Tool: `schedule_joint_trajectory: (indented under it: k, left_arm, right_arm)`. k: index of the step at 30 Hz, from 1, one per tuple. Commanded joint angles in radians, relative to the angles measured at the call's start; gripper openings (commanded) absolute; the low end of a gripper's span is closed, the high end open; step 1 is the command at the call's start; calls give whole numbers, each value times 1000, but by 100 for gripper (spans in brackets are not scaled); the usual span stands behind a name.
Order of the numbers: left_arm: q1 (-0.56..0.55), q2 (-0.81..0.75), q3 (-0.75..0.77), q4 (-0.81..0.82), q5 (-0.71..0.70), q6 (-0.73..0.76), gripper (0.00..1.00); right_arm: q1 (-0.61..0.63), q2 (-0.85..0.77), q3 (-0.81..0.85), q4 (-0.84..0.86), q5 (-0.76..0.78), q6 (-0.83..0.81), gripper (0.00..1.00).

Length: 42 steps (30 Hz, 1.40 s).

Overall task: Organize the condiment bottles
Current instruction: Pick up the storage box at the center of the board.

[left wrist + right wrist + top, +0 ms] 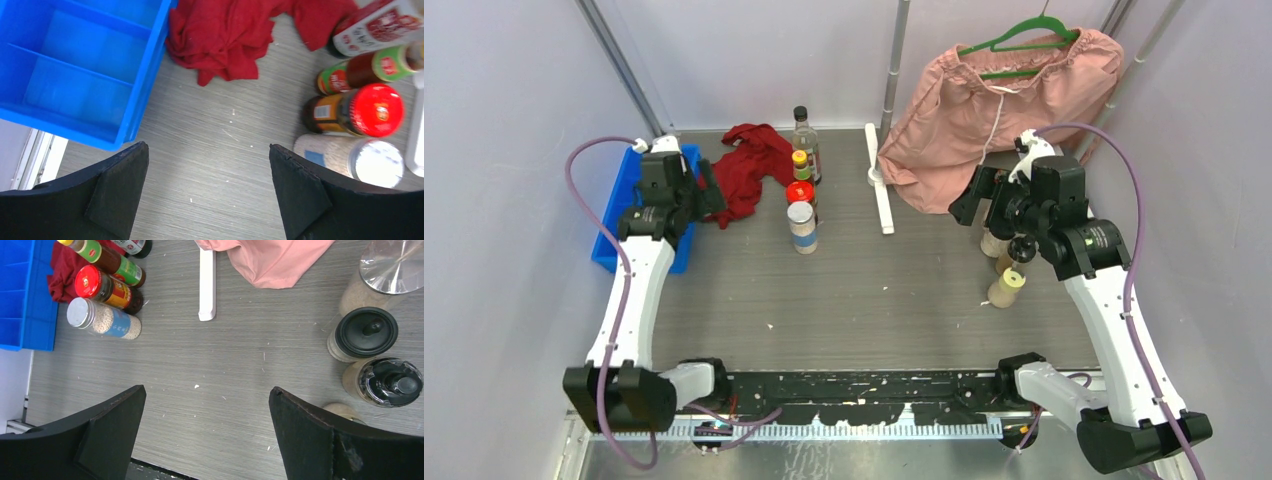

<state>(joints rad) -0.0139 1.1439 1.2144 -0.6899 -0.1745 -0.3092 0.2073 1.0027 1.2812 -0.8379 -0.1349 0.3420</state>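
A row of condiment bottles stands mid-table: a clear black-capped bottle (803, 138), a yellow-capped one (800, 163), a red-capped jar (800, 193) and a silver-capped jar (802, 228). My left gripper (711, 192) hangs open to their left, with bare table between its fingers (207, 147). The red-capped jar (376, 110) and silver-capped jar (350, 157) lie just right of its right finger. Beige jars (1007, 288) cluster under my right arm. My right gripper (207, 388) is open over bare table, with black-lidded jars (365, 335) (387, 382) to its right.
A blue divided tray (619, 205) sits at the far left, its corner (145, 85) near my left finger. A red cloth (749, 165) lies between tray and bottles. A white bar (881, 185) and a pink garment (994, 110) on a green hanger stand behind.
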Motion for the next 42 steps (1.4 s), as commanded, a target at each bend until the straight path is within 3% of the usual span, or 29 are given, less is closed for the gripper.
schedule_joint_trajectory:
  k: [1, 7, 28, 33, 42]
  left_arm:
    - [58, 97, -30, 86, 6, 14, 91]
    - [154, 212, -10, 106, 18, 60, 76]
    - [248, 501, 126, 23, -101, 47, 73]
    - [269, 533, 122, 40, -98, 39, 64]
    - [285, 606, 142, 43, -37, 21, 59]
  right_arm:
    - [2, -18, 5, 33, -38, 4, 100]
    - [3, -40, -26, 39, -33, 6, 100]
    - [3, 16, -97, 112, -141, 41, 100]
    - [11, 43, -66, 89, -153, 39, 100]
    - [13, 31, -29, 69, -141, 34, 100]
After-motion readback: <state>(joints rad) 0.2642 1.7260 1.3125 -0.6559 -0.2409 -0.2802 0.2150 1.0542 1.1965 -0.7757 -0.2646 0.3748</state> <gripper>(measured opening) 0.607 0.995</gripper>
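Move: The blue storage box lies to the left gripper's left: its middle is about 19 cm left, 9 cm ahead and 21 cm below. The red cloth is some 17 cm ahead and 3 cm right of that gripper, while the white-capped jar stands about 17 cm to its right and 3 cm ahead, both on the table well below. From the right gripper the box is roughly 66 cm left, 14 cm ahead and 26 cm down. Bring the left gripper down about 16 cm while swinging it some 12 cm left and slightly forward, onto the box's right-hand wall. Tip the fingers some 25 degrees further down, turn them a little counter-clockwise and narrow them partway, one either side of the rim. Let the right gripper sink and drift left a few centimetres, fingers open. ##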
